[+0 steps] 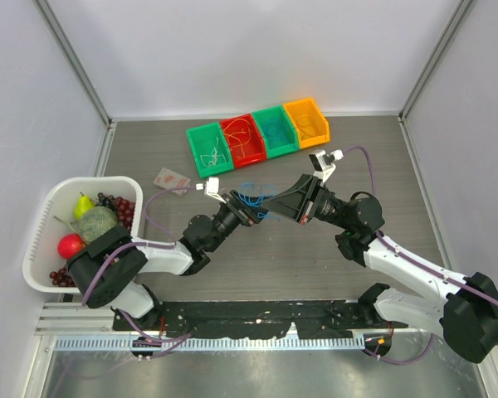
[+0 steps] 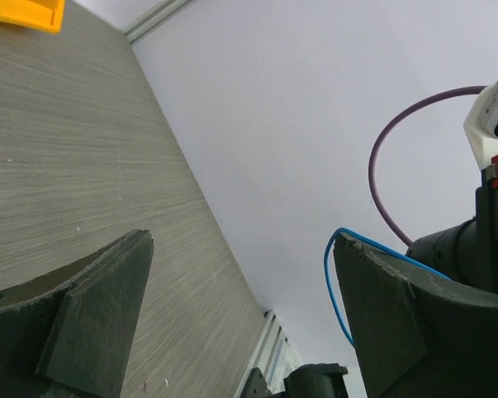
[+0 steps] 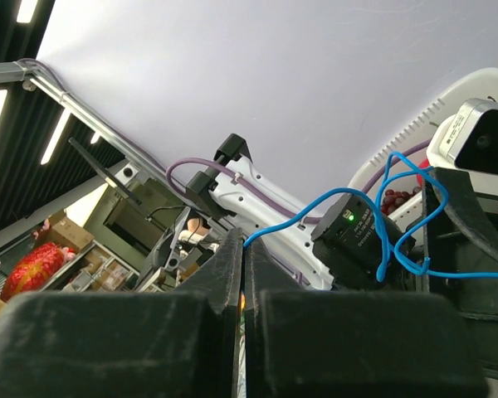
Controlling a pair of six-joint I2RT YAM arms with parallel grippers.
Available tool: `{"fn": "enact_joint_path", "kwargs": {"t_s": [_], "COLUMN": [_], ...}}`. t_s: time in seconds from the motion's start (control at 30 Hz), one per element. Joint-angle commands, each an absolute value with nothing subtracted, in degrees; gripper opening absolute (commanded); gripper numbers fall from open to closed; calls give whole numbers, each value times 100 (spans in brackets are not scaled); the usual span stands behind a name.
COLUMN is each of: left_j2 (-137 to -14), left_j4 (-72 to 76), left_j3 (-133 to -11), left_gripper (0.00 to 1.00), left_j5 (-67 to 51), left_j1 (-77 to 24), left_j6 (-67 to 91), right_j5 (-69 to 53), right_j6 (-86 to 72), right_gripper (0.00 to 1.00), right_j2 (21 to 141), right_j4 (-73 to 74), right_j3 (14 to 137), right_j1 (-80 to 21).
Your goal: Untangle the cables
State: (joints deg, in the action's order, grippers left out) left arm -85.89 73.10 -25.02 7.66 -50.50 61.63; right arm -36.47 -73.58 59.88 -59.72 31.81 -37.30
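A thin blue cable (image 1: 251, 192) hangs in a loose tangle above the table's middle, between my two grippers. In the right wrist view my right gripper (image 3: 245, 242) is shut on one end of it, and the blue cable (image 3: 349, 197) loops away to the right. My left gripper (image 2: 241, 242) stands wide open; the blue cable (image 2: 329, 282) drapes over the edge of its right finger (image 2: 394, 319), with nothing between the jaws. From above, the left gripper (image 1: 242, 209) and right gripper (image 1: 267, 205) nearly meet tip to tip. Other thin cables lie in the green bin (image 1: 204, 133) and the red bin (image 1: 229, 124).
Four small bins stand in a row at the back: green, red, teal (image 1: 263, 114) and orange (image 1: 317, 109). A white basket (image 1: 41, 217) of fruit sits at the left edge. A small card (image 1: 172, 179) lies in front of the green bin.
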Motion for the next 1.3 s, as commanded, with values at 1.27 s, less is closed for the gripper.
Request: {"fn": "enact_joint_path", "kwargs": {"t_s": [1.27], "left_j2": [-7613], "left_j4": [3697], "left_j3": [-2418], "left_gripper": [62], "left_j5": [3382], "left_j1": [-5098], "left_j6": [6733], "right_j5": [-3656], "right_j6": [-7341], "right_gripper": [1], "right_j2": [5494], "right_j4": [-5785], "right_j3": [3496], "right_j1": [-3560]}}
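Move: The blue cable's loops hang right at my left fingertips, some 2 cm ahead, 1 cm right and 4 cm above my left hand, with one strand lying over its right-hand finger. My closed right fingertips, holding the cable, are about 9 cm back, 3 cm right and 13 cm up. The red bin is some 30 cm ahead, 2 cm left and 20 cm below. From my right hand the loops lie about 9 cm ahead, 3 cm left and 9 cm down. With the fingers open, I ease my left hand back and down about 3 cm from the blue loops, then bring it forward again some 5 cm, swinging left and dipping at the end as it tips down and turns counter-clockwise; its fingers begin to close, to about two-thirds open. My right hand keeps its pinch on the cable, drifting a little forward and back and settling 1–2 cm lower. ##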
